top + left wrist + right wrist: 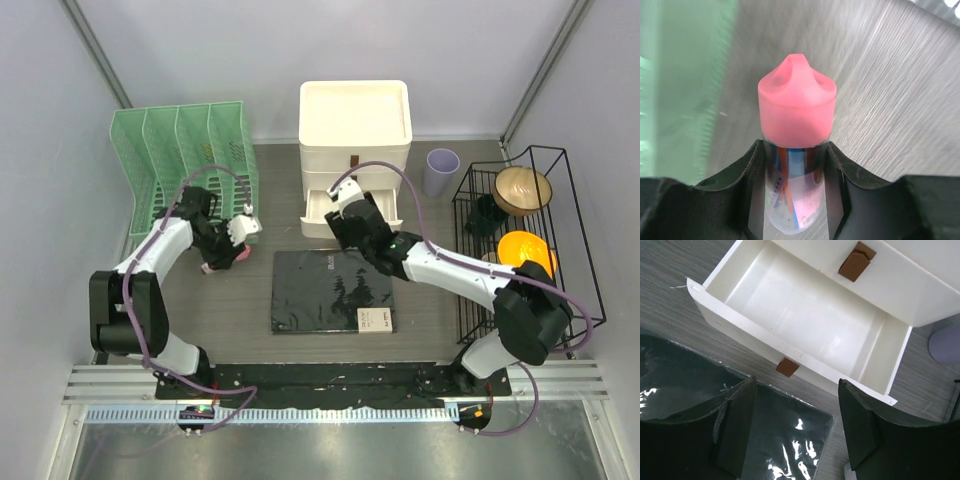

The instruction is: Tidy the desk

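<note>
A small clear bottle with a pink cap sits between the fingers of my left gripper, which is shut on its body. In the top view that bottle and the left gripper are over the desk, just in front of the green file rack. My right gripper is open and holds nothing. It hovers above the far edge of the black notebook, facing the white drawer, which is pulled out and empty. From above, the right gripper is at the drawer unit.
A lilac cup stands right of the drawer unit. A black wire rack at the right edge holds a wooden bowl and an orange bowl. The black notebook lies mid-desk.
</note>
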`<state>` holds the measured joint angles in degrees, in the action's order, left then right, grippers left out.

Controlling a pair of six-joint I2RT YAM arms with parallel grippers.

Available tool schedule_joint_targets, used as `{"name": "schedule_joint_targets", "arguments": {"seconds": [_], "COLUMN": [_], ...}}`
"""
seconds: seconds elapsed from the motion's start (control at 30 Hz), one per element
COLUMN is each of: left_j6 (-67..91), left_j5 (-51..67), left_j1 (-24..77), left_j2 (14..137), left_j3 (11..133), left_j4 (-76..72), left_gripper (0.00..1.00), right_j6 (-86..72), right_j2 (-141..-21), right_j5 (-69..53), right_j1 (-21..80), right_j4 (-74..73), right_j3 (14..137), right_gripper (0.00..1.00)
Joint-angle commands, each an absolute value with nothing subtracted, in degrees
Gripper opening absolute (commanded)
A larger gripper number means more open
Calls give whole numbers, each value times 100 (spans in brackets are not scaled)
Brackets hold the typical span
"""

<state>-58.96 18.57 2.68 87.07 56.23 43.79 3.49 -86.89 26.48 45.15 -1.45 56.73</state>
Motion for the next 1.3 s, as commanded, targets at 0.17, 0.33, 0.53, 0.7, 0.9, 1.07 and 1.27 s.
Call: {"name": "schedule_joint_targets", "arguments": {"seconds": [0.17,0.33,0.53,0.7,0.9,1.07,1.27], "left_j6": [-4203,-3446,-3190,-3234,-3506,-3673,-3823], "left_j5": [3288,3033,2733,2576,2452,2426,2417], "left_j1": [1009,1730,2495,2759,2988,3173,3269], "left_j2": [8288,8648,9702,10913,11803,12243,12577], "left_j3": [7319,7988,9042,10420,11469,11821,11804], "left_j4": [4510,3736,3138,3418,3788,3937,3990], "left_gripper": [0,0,0,0,0,0,12], "right_j6": [545,335,343,518,563,641,730], "right_j2": [-8192,-8025,-7831,-7778,-7971,-8016,-7972], "right_j5": [2988,2962,2830,2681,2391,2215,1795], "right_j1": [4053,3534,3068,2989,2787,2619,2321], "right_j4": [334,334,334,220,35,-202,-413], "right_j3": [5634,5625,5572,5572,5590,5643,5625], "right_gripper": [70,70,70,70,70,70,70]}}
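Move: The pink-capped bottle is already pinched in the left hand; the open drawer's middle lies about 31 cm to that hand's right, 12 cm ahead and slightly below. The black pouch is some 27 cm right, 9 cm back, 5 cm below; the green rack 18 cm ahead, 11 cm left. From the empty right hand, the drawer is 7 cm straight ahead, 11 cm below, and the purple cup 15 cm ahead, 24 cm right, 9 cm lower. The left swings the pinched bottle 30 cm right, forward and up over the drawer; the right withdraws rightward. ##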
